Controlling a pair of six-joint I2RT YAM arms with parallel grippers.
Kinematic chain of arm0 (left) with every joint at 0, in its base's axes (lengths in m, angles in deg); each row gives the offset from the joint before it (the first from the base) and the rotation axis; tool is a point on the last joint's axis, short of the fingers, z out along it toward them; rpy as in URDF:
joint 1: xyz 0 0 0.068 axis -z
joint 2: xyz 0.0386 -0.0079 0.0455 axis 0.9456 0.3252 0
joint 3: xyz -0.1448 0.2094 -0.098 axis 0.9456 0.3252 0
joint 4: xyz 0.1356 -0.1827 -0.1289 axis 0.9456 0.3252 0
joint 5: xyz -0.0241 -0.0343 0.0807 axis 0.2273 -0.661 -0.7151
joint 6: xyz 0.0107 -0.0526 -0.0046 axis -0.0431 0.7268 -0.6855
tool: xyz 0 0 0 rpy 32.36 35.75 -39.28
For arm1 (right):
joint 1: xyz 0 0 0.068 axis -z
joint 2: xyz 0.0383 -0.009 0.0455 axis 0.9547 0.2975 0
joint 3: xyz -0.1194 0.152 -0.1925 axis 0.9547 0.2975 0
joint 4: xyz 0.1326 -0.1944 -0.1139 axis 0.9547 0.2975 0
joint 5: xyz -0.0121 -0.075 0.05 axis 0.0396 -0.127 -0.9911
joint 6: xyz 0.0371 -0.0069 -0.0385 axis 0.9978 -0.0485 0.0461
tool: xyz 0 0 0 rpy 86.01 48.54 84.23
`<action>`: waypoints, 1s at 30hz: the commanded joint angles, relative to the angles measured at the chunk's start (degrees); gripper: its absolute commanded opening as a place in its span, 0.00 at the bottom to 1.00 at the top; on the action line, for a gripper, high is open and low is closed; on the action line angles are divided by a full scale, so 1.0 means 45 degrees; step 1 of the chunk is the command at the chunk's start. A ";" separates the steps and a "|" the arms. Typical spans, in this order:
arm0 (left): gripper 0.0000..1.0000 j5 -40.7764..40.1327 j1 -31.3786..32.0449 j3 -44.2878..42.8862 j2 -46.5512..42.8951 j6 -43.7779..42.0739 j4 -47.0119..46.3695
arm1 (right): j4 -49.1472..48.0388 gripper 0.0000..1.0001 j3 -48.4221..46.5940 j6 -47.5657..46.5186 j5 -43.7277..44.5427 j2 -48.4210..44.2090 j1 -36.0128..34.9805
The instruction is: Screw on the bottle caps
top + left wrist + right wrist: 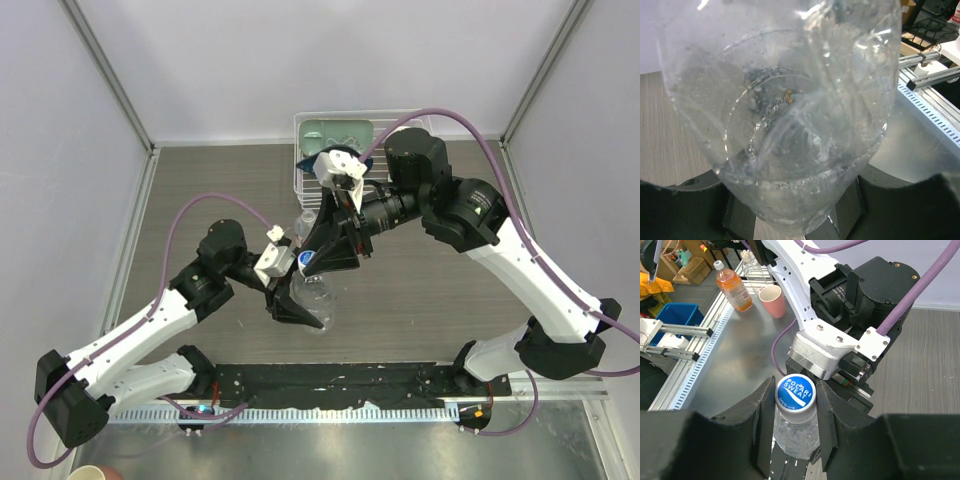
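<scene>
A clear unlabelled bottle (320,298) is held above the table's middle, and it fills the left wrist view (790,115). My left gripper (298,306) is shut on its body, with a black finger (737,215) pressed on either side. A bottle cap (796,393), white with a blue printed top, sits on the bottle's neck (796,432). My right gripper (796,401) comes from the far side and is shut on this cap (308,259), its two black fingers against the cap's sides. Another cap, a white one, is on the orange bottle.
A white wire rack (306,168) holding a green item stands at the table's back edge. Another clear bottle (308,221) seems to lie in front of it, partly behind my arms. An orange bottle (733,290) and a pink cup (774,301) stand on the metal shelf.
</scene>
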 commanded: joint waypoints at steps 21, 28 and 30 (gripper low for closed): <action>0.00 -0.7295 -0.0269 -0.0436 -0.0625 -0.0862 -0.1965 | -0.1195 0.17 0.5143 0.2858 0.8380 -0.1363 0.0352; 0.00 -1.0597 -0.0250 -0.0046 -0.0840 -0.1428 -0.3038 | -0.2424 0.03 0.6374 0.5689 1.3147 -0.1500 0.0314; 0.00 -1.0991 -0.0250 0.0071 -0.0918 -0.1545 -0.3137 | -0.2485 0.01 0.6571 0.6336 1.4199 -0.1403 0.0197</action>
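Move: The blue-topped cap is already on the held bottle's mouth, right between the right fingers. It is about 12 cm above the left hand, which grips the bottle body, level with it both ways. From the right hand, the second bottle stands roughly 22 cm ahead and 34 cm lower, straight out; the dish rack's middle is some 45 cm ahead, 15 cm right and 36 cm down. Both hands swing about 13 cm forward and down, left turning bottle counter-clockwise, right turning gripped cap clockwise. ##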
